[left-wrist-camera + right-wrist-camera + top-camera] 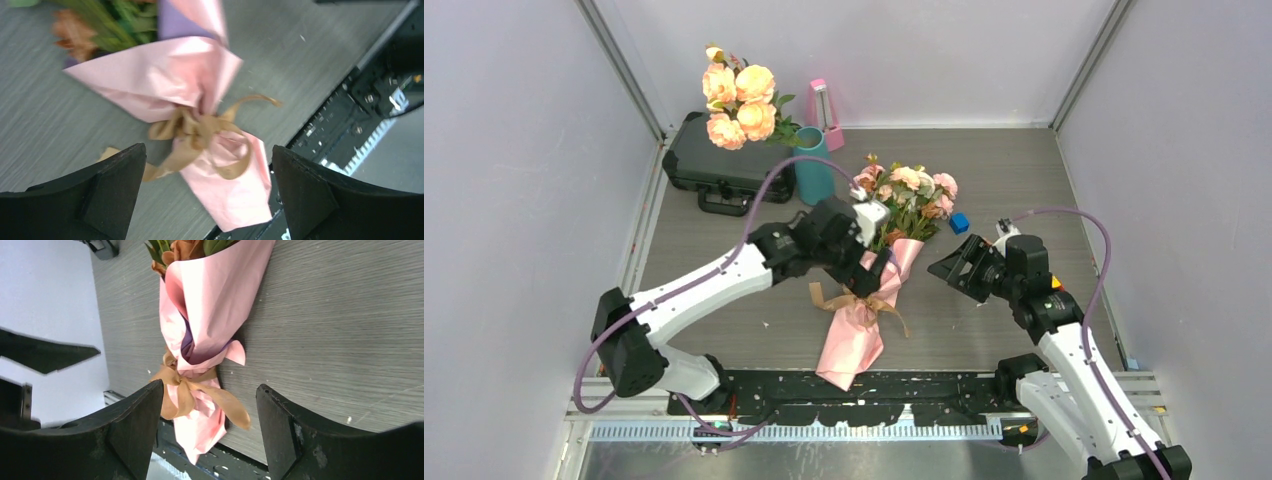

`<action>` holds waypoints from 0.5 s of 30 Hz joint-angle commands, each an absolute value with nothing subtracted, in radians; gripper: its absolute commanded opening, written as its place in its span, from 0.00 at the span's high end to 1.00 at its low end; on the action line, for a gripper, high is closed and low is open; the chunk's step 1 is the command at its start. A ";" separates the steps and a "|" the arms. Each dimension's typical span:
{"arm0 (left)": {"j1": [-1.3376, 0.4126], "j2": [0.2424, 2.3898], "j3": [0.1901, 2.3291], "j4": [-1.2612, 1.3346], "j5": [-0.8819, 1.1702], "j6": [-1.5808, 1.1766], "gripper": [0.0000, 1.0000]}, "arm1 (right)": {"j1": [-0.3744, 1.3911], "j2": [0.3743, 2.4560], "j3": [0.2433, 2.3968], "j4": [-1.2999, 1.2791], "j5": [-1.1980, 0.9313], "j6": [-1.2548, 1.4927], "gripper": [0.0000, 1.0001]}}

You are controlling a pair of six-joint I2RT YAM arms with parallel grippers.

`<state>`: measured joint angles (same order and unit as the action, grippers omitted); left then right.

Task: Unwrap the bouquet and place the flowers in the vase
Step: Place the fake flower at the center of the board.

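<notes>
The bouquet lies on the table with its flowers pointing away and its pink paper still tied by a tan ribbon. My left gripper hovers over the ribbon knot, open, with nothing between its fingers. My right gripper is to the right of the bouquet, apart from it and open; in its wrist view the paper and the ribbon lie beyond the fingertips. The teal vase stands upright at the back, left of the flowers, with big peach roses over it.
A black case lies at the back left and a pink metronome-shaped object stands behind the vase. A small blue cube sits right of the flowers. The black rail runs along the near edge under the bouquet's tail.
</notes>
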<state>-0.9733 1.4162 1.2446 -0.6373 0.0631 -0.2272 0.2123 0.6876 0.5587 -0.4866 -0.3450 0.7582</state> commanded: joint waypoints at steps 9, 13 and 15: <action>-0.683 1.426 1.171 -0.596 0.284 -0.204 0.00 | 0.334 0.792 0.483 -0.214 -0.381 0.961 0.27; -0.683 1.444 1.179 -0.598 0.309 -0.225 0.00 | 0.444 0.854 0.476 -0.136 -0.292 1.000 0.27; -0.682 1.449 1.168 -0.585 0.326 -0.240 0.00 | 0.503 0.883 0.472 -0.102 -0.228 1.014 0.28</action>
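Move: The ribbon bow tying the wrapped bouquet lies roughly 6 cm back, 2 cm left and 14 cm below the open left hand; from the right hand it is about 14 cm left, 7 cm back and 11 cm down. The flower heads are some 14 cm ahead and 7 cm right of the left hand, the teal vase about 15 cm ahead and 11 cm left of it. A blue block sits 8 cm ahead and 5 cm right of the right hand. The bow on the wrapped bouquet is closed in on by the right hand, which slides left about 6 cm, gathering speed, and sinks 2 cm, turning roughly 10 degrees with its fingers open. The left hand, wide open, swings about 5 cm forward and 5 cm left over the table, then sinks some 4 cm, its wrist turning slightly counter-clockwise. ##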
